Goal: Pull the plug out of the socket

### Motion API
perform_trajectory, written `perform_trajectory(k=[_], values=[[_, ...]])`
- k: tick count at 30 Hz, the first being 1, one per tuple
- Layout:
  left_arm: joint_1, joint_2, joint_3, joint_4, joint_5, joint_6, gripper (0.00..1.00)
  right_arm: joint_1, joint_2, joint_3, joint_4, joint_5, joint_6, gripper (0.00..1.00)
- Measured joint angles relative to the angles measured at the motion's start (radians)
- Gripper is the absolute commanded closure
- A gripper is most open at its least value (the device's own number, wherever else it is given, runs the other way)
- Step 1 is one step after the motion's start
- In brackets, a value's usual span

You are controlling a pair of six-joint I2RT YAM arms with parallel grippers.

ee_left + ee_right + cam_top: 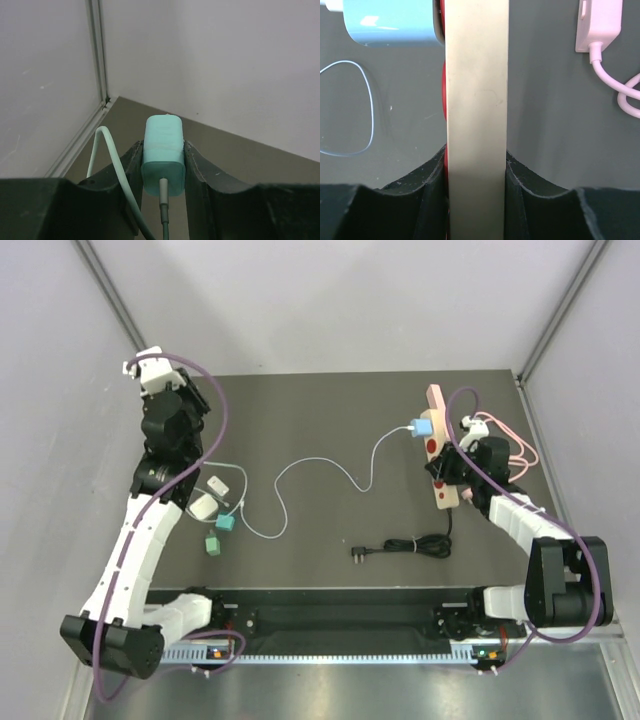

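Observation:
A beige power strip point(440, 455) lies at the table's right. In the right wrist view it point(476, 100) runs straight up between my fingers, with red parts point(443, 85) on its left face. A blue plug point(424, 428) with a thin white cable sits in its left side, also in the right wrist view point(395, 22). My right gripper point(455, 480) point(476, 170) is shut on the strip's near part. My left gripper point(150, 368) point(163, 160) is raised at the far left corner, shut on a mint-green plug point(163, 145) with its cable hanging down.
Two white adapters point(203, 505) and two small teal plugs point(225, 525) lie at the left. A coiled black cable point(410, 546) lies near the front. A pink plug point(597, 25) with a pink cable point(500, 435) lies right of the strip. Walls enclose the table.

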Motion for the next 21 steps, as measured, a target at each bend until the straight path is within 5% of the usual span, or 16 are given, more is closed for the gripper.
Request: perform_trajectory(k=[9, 21], values=[[0.202, 0.019, -0.336, 0.014, 0.112, -0.218, 1.00, -0.003, 0.009, 0.000, -0.002, -0.024, 0.000, 1.00], [0.345, 0.224, -0.505, 0.047, 0.366, -0.462, 1.00, -0.004, 0.014, 0.000, -0.001, -0.038, 0.000, 1.00]])
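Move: The left hand, still pinching the teal plug with its pale cable, is bound for the plugs already laid out. The small white plug is about 3 cm to its left, 1 cm back and some 40 cm below, with the big white plug 6 cm left and 6 cm back. At the same depth the loose teal plug sits 2 cm left and 9 cm back, the green plug 4 cm left and 14 cm back. From the right hand, the small white plug lies roughly 44 cm left, 1 cm back and 9 cm below. The left hand drops fast and nearly straight down, about 30 cm, drifting some 5 cm to its left on the way, to bring the pinched teal plug down towards the small white plug at the far end of the laid-out plugs. From nearly level and pointing forward, the fingers tip down by some 30 degrees while the wrist rolls about as much, left side lower, and they keep their grip on the plug. ##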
